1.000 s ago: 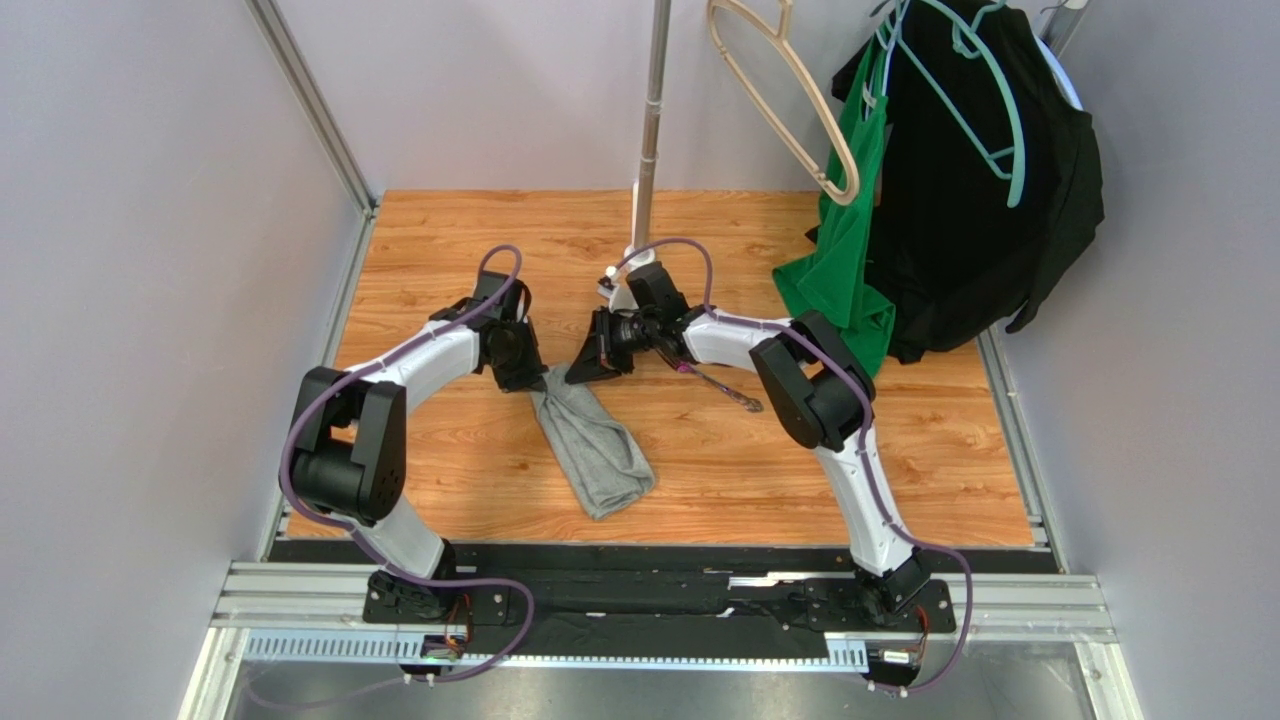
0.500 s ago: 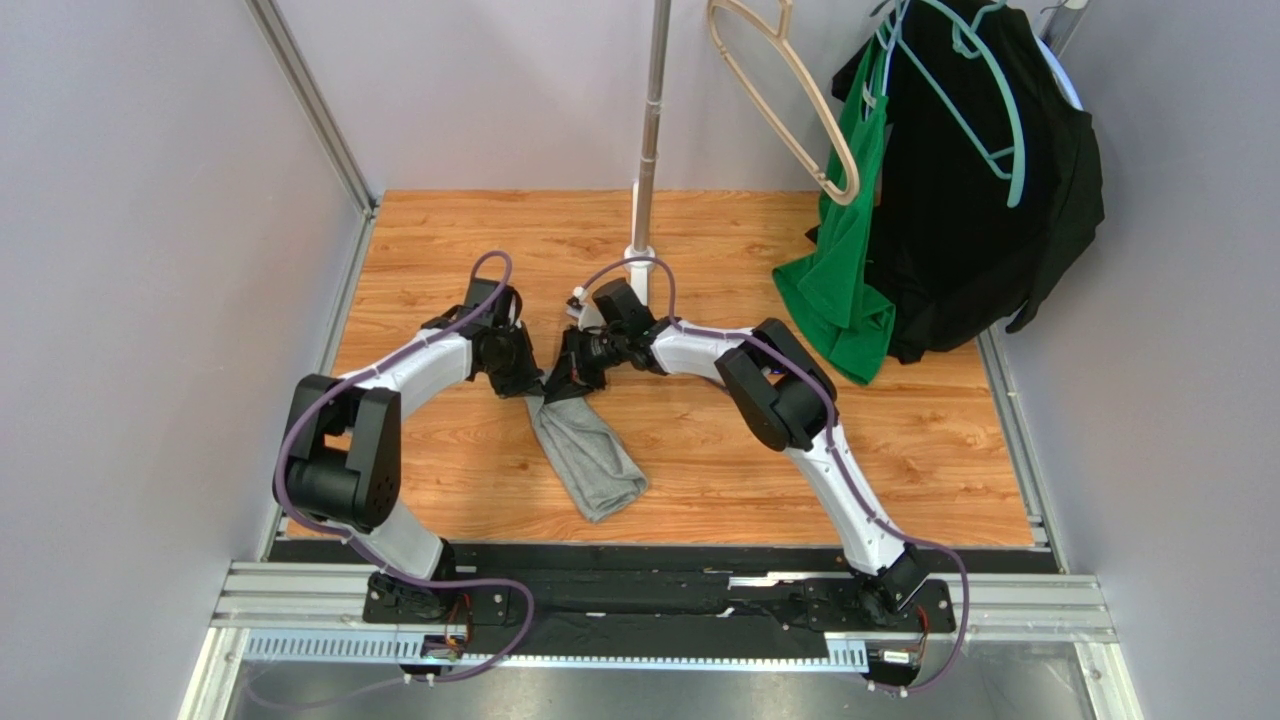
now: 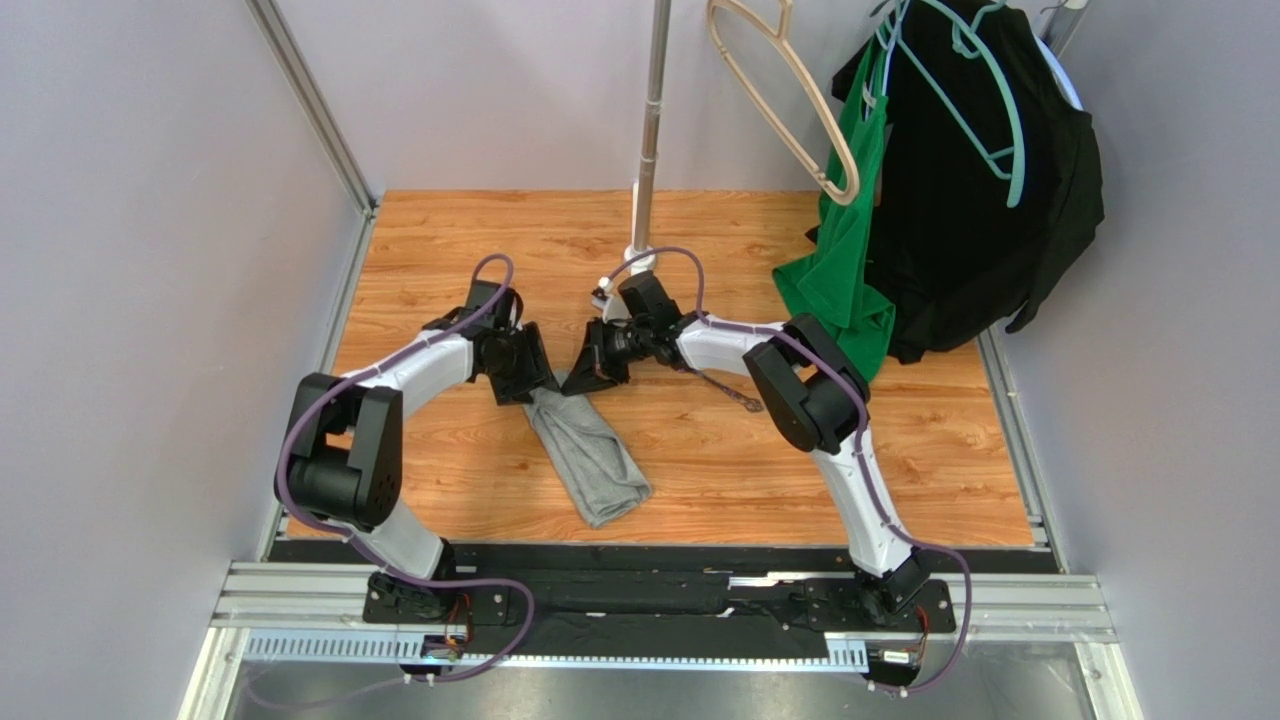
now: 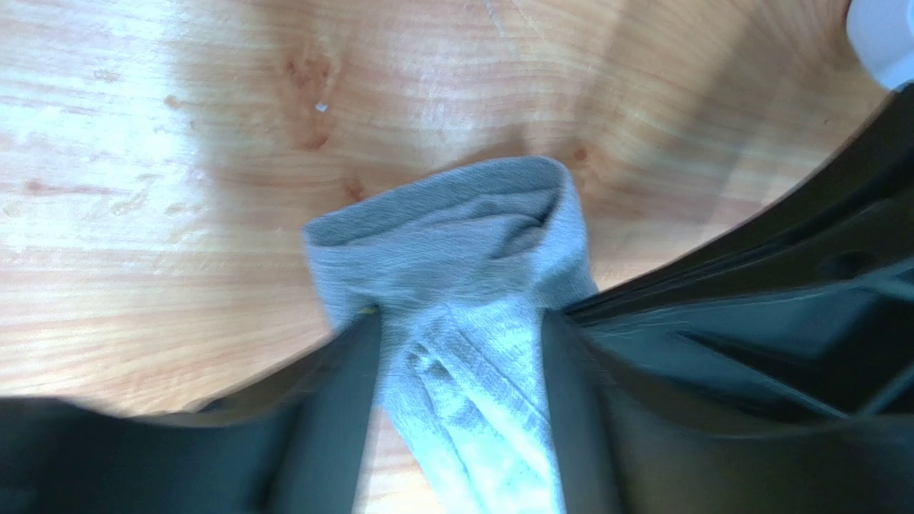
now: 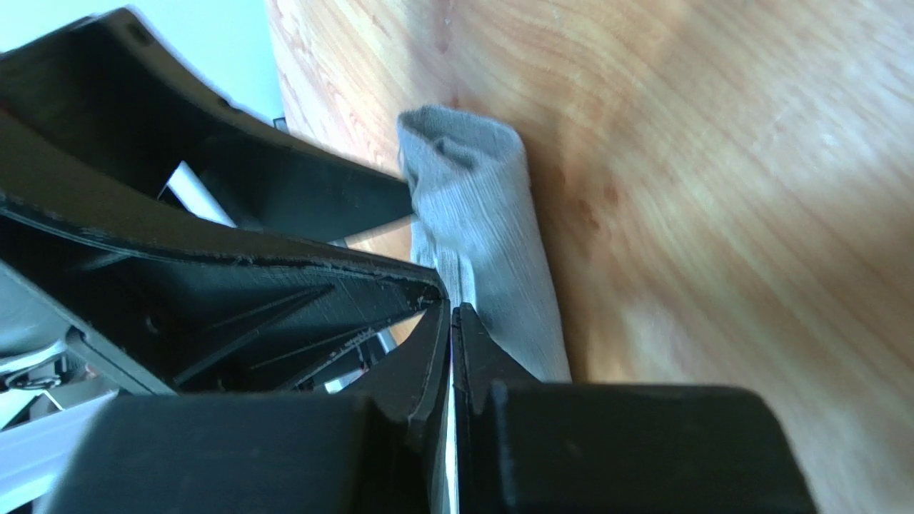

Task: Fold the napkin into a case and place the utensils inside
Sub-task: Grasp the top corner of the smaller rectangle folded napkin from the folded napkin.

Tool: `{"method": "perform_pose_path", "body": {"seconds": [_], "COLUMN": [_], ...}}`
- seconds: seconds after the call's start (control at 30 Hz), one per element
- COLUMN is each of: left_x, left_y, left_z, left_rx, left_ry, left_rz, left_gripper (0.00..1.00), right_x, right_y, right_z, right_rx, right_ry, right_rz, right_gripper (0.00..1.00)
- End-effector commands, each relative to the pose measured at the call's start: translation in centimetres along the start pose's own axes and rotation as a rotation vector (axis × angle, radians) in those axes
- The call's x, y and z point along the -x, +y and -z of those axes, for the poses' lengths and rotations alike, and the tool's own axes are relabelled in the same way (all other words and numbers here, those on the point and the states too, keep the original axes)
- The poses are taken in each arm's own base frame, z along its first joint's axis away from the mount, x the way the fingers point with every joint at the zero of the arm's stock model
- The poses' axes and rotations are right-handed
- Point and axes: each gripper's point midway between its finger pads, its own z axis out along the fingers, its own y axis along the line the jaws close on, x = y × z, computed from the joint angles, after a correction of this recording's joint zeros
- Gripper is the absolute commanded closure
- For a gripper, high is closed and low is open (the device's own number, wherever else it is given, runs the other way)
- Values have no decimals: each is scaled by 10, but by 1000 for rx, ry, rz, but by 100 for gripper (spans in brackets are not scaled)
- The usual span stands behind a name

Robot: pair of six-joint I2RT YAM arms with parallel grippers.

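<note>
The napkin (image 3: pixel 591 450) lies on the wooden table as a narrow grey folded case, slanting from near the grippers toward the front edge. My left gripper (image 3: pixel 538 387) is at its far end. In the left wrist view the left gripper (image 4: pixel 461 332) is open, one finger on each side of the napkin (image 4: pixel 461 246). My right gripper (image 3: pixel 579 372) points at that same end from the right. The right gripper (image 5: pixel 452 311) is shut just beside the napkin (image 5: pixel 483 225); a thin pale sliver shows between its jaws. One slim dark utensil (image 3: pixel 739 398) lies under the right forearm. No other utensil shows.
A metal rack pole (image 3: pixel 649 135) stands at the back middle of the table. A beige hanger (image 3: pixel 781 90), a green garment (image 3: pixel 842 263) and a black garment (image 3: pixel 977 180) hang at the back right. Grey walls close both sides.
My left gripper was shut at the napkin's far end and has opened. The right gripper pushed left toward that end, then drew back a little to the right.
</note>
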Motion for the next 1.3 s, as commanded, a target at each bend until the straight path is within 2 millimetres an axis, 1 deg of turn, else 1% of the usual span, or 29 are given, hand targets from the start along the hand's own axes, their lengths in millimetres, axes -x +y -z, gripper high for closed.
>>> {"method": "perform_pose_path", "body": {"seconds": [0.0, 0.03, 0.07, 0.1, 0.13, 0.2, 0.23, 0.27, 0.3, 0.33, 0.37, 0.43, 0.5, 0.6, 0.7, 0.77, 0.8, 0.87, 0.9, 0.93, 0.97, 1.0, 1.03, 1.1, 1.13, 1.2, 1.23, 1.27], "left_x": [15, 13, 8, 5, -2, -11, -21, -27, -33, -42, -48, -59, -60, -60, -62, -68, -68, -69, -74, -68, -69, -70, -71, -72, -73, -71, -71, -71], "left_y": [-14, -14, -12, -11, -8, -6, -6, -6, -6, -3, -1, 7, 9, 4, 2, 1, -2, -7, -5, -11, -11, -10, -9, -8, -8, -12, -11, -12], "left_z": [28, 32, 37, 40, 41, 48, 50, 50, 52, 52, 52, 51, 52, 52, 48, 41, 40, 38, 36, 39, 39, 38, 37, 33, 32, 29, 27, 26], "left_rx": [-48, -52, -44, -40, -37, -37, -50, -62, -72, -76, -77, -63, -64, -103, -109, -119, -133, -174, -177, -208, -212, -213, -208, -196, -195, -213, -212, -213], "left_ry": [-67, -63, -53, -47, -31, -13, 6, 18, 29, 40, 46, 56, 35, 16, 39, 73, 78, 72, 70, 33, 26, 26, 30, 47, 54, 54, 49, 45], "left_rz": [-23, -24, -24, -22, -17, 9, 30, 41, 50, 80, 95, 130, 140, 166, 186, 205, 207, 219, 223, 226, 230, 239, 240, 244, 249, 252, 258, 262], "left_gripper": [28, 19, 18, 16, 15, 15, 15, 17, 21, 21, 21, 21, 22, 22, 20, 19, 19, 18, 17, 15, 12, 8, 7, 6, 7, 10, 12, 17], "right_x": [3, 0, 1, -2, -10, -18, -25, -29, -33, -35, -42, -47, -53, -60, -67, -71, -76, -81, -86, -89, -88, -93, -94, -95, -97, -96, -96, -97], "right_y": [29, 25, 29, 25, 17, 18, 13, 11, 15, 13, 8, 7, 5, 6, 10, 12, 14, 14, 14, 15, 17, 20, 16, 15, 11, 14, 16, 16], "right_z": [25, 27, 32, 35, 38, 45, 47, 49, 52, 53, 54, 56, 54, 50, 48, 46, 41, 37, 33, 31, 28, 25, 23, 20, 20, 19, 20, 21], "right_rx": [14, 1, -10, -27, -53, -52, -60, -62, -55, -62, -75, -81, -79, -78, -81, -73, -67, -66, -64, -61, -47, -41, -49, -49, -55, -38, -28, -29], "right_ry": [-14, -6, -18, -13, 5, 18, 33, 43, 43, 39, 47, 52, 66, 83, 86, 89, 98, 106, 111, 115, 109, 115, 114, 105, 106, 92, 92, 93], "right_rz": [99, 100, 117, 148, 131, 154, 147, 139, 148, 153, 148, 156, 159, 159, 162, 150, 156, 144, 144, 138, 142, 133, 124, 109, 98, 98, 99, 99], "right_gripper": [94, 93, 93, 92, 92, 92, 92, 92, 92, 92, 92, 92, 92, 93, 93, 93, 94, 94, 94, 94, 94, 94, 94, 95, 95, 96, 96, 96]}}
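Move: The middle of the folded napkin strip lies about 10 cm back and 8 cm to the right of the left hand, some 2 cm below it. From the right hand that middle is roughly 10 cm back, 3 cm left and 3 cm lower; the strip's far end is about 3 cm ahead and 2 cm left of the same hand. The white rack foot stands some 16 cm ahead and 10 cm right of it. The right hand's nearly shut fingertips end on the napkin's layer seam after swinging back about 10 cm, first rightward and up, then down and partly left again. The left hand, already let go and opening, hops up 4 cm, travels back some 8 cm and comes down with fingers wide astride the strip's left edge, tilting right side up some 15 degrees. ##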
